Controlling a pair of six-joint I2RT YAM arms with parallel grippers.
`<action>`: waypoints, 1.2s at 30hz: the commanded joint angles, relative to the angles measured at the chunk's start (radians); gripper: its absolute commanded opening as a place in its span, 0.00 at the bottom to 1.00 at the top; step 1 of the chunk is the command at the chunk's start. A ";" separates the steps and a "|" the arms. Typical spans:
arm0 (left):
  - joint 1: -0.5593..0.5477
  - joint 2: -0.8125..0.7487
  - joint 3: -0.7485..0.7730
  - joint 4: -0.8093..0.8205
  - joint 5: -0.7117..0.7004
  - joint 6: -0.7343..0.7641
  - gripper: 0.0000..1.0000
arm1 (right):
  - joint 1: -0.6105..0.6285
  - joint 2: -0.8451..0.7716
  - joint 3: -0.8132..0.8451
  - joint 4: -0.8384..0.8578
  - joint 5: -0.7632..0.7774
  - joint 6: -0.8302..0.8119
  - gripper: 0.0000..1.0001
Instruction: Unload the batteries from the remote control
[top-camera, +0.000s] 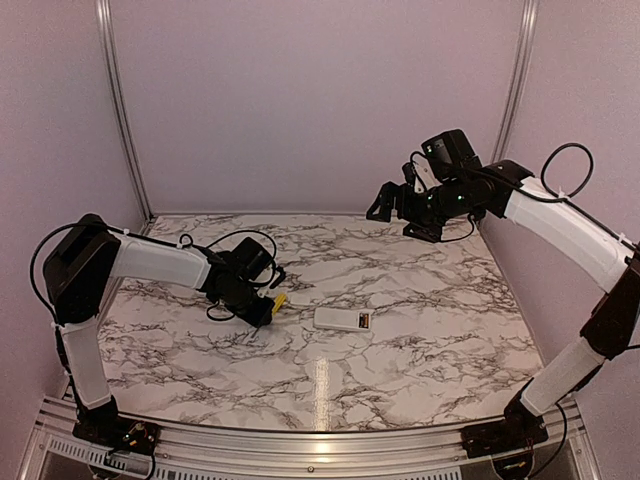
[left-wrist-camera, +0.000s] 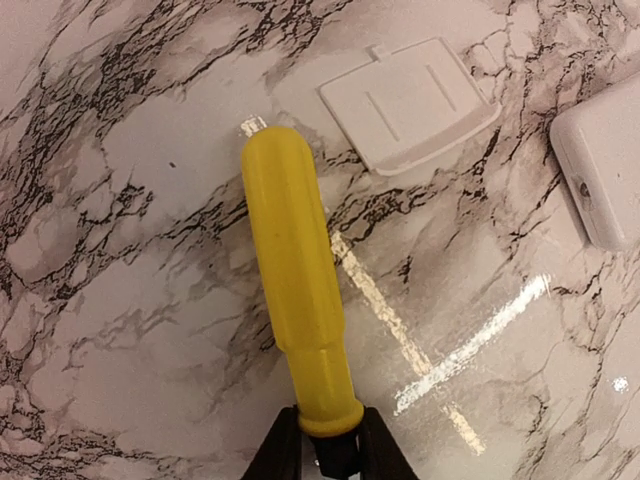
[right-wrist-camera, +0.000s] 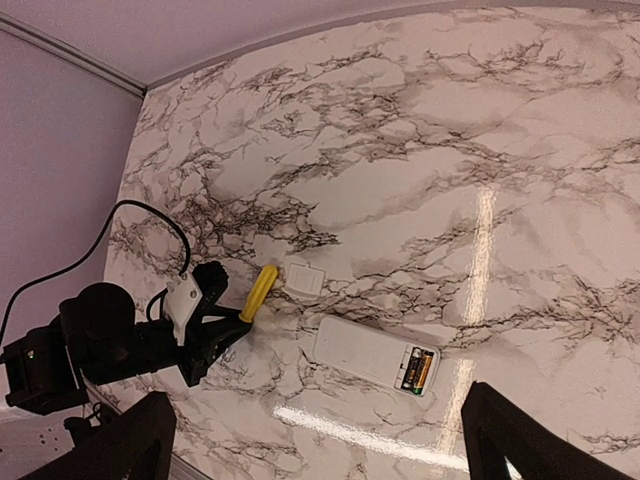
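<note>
The white remote control (top-camera: 340, 319) lies flat mid-table with its back face up and its recess uncovered. The two batteries (right-wrist-camera: 418, 369) sit side by side in that recess at its right end, one gold, one dark. My left gripper (left-wrist-camera: 335, 455) is low on the table, left of the remote, its jaws closed against the dark neck of a yellow-handled screwdriver (left-wrist-camera: 295, 290) that lies on the marble. My right gripper (right-wrist-camera: 320, 450) hangs high over the table's back right, open wide and holding nothing, looking down on the remote (right-wrist-camera: 365, 350).
The detached white battery cover (left-wrist-camera: 410, 103) lies flat beyond the screwdriver's handle tip, between the handle and the remote's left end (left-wrist-camera: 605, 170). Cage posts and pale walls enclose the marble table (top-camera: 420, 280).
</note>
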 joint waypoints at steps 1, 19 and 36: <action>-0.012 0.018 0.003 -0.009 -0.010 -0.007 0.05 | -0.012 0.005 0.018 -0.006 0.006 0.022 0.98; -0.017 -0.254 -0.019 0.051 0.135 0.092 0.00 | -0.012 -0.008 -0.001 0.028 -0.117 0.013 0.98; -0.108 -0.428 -0.031 0.159 0.267 0.401 0.00 | -0.011 0.020 -0.063 0.061 -0.584 0.095 0.98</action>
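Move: The left hand, down at the table, already grips the yellow screwdriver at its neck, the handle running forward from the fingers. The open right hand it goes to meet hangs roughly 27 cm to its right, 3 cm farther out and 26 cm higher. The remote lies about 18 cm right of the left hand and 1 cm ahead, the loose battery cover some 8 cm right and 7 cm ahead. From the right hand the screwdriver handle lies 25 cm left, 1 cm ahead and 26 cm below. After a brief hold the left hand lifts the gripped screwdriver almost 19 cm off the table, easing some 6 cm right and 5 cm back towards the right hand, while its wrist tips up and turns clockwise by roughly 40 degrees in all, so that the handle comes round to point out to the right. The right hand, empty and wide open, starts later and keeps its height, going about 5 cm back and 5 cm left towards the screwdriver and rolling and turning counter-clockwise to line up its fingers, without touching the screwdriver yet. ##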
